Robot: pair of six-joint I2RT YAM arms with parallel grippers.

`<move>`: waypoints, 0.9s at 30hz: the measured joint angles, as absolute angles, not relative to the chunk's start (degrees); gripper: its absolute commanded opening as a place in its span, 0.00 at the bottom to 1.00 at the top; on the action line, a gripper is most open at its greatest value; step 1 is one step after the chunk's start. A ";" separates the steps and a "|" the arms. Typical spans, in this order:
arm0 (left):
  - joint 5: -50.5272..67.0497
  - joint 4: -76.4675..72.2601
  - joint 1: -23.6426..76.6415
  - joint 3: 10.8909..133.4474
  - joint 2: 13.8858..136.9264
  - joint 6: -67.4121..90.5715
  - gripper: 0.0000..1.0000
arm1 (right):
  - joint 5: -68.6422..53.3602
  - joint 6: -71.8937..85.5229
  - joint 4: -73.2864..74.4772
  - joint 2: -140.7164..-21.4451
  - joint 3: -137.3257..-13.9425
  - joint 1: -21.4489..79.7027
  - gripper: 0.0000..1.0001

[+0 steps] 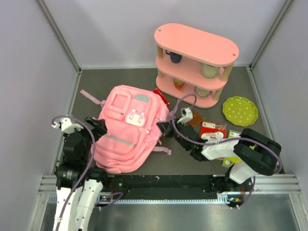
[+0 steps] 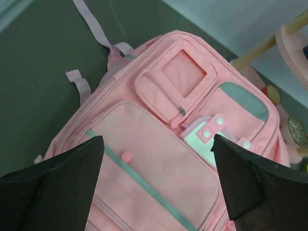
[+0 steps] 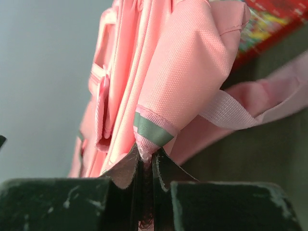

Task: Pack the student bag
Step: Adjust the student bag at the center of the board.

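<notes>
The student bag [image 1: 126, 127] is a soft pink backpack lying face up on the dark table, left of centre, with its front pockets and grey-green patch showing. My left gripper [image 1: 98, 126] hovers over the bag's left side. In the left wrist view it [image 2: 157, 139] stands wide open above the front pocket of the bag [image 2: 159, 159], with nothing between its fingers. My right gripper [image 1: 163, 127] is at the bag's right edge. The right wrist view shows it [image 3: 146, 156] shut on a pinched fold of the bag [image 3: 183, 72] with green trim.
A rigid pink three-tier shelf [image 1: 195, 62] holding small items stands at the back. A green dotted plate [image 1: 239, 110] lies to its right. A red box [image 1: 212, 130] and a brown item [image 1: 192, 118] lie near my right arm. A red packet [image 1: 161, 95] peeks from behind the bag.
</notes>
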State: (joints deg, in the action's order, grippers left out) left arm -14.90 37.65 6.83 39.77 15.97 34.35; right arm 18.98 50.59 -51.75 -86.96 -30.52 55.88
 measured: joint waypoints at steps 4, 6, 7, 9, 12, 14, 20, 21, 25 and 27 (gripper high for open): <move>-8.82 35.53 6.83 37.71 18.31 34.35 0.99 | 26.81 53.52 -53.39 -86.11 -24.32 59.81 0.00; -5.76 35.33 6.85 35.79 19.03 34.57 0.99 | 27.49 55.77 -53.01 -86.11 -24.08 60.16 0.00; -4.91 35.57 6.83 34.98 19.29 34.89 0.99 | 27.53 56.77 -52.75 -86.11 -24.03 60.16 0.05; -4.19 36.45 6.85 32.97 19.44 36.14 0.99 | 27.38 59.18 -52.07 -86.11 -23.62 60.16 0.53; -4.73 38.39 6.85 30.85 19.42 38.59 0.99 | 25.21 61.60 -51.75 -86.11 -21.06 60.16 0.73; -5.87 39.16 6.85 30.57 19.49 40.29 0.99 | 23.59 61.76 -51.46 -85.91 -18.37 60.16 0.83; -7.62 38.96 6.85 29.85 21.04 42.37 0.98 | 21.08 59.53 -40.86 -74.54 -14.39 59.00 0.98; -7.79 38.96 6.85 29.36 21.04 42.59 0.98 | 20.91 58.22 -36.71 -70.61 -15.40 58.17 0.99; -8.16 39.00 6.85 28.01 20.62 43.40 0.98 | 15.51 51.13 -27.62 -64.01 -21.91 50.24 0.99; -8.38 38.98 6.85 27.79 20.10 43.46 0.98 | 10.81 47.75 -24.36 -64.88 -26.59 44.69 0.99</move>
State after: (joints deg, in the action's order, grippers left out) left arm -8.38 38.98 6.85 27.79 20.10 43.46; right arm 10.81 47.75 -24.36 -64.88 -26.59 44.69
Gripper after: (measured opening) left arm 0.986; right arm 0.987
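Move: The right hand already pinches the student bag by its raised right side; the bag's middle lies about 15 cm to its left, 2 cm back and 8 cm lower. From this hand the partly covered red book is some 13 cm ahead and 6 cm left, the brown wallet about 5 cm ahead and 15 cm right, both about 12 cm below. From the open left hand the bag's middle is roughly 13 cm right, 1 cm ahead, 17 cm below. Still pinching the student bag's right side, the right hand lowers it about 4 cm, easing back and right, then opens wide and lets go. It sinks on, back and rightward, before swinging forward and up to its old height, some 9 cm farther right. Meanwhile the open left hand descends about 11 cm over the bag's left part, shifting slightly right and tipping down some 15 degrees. ##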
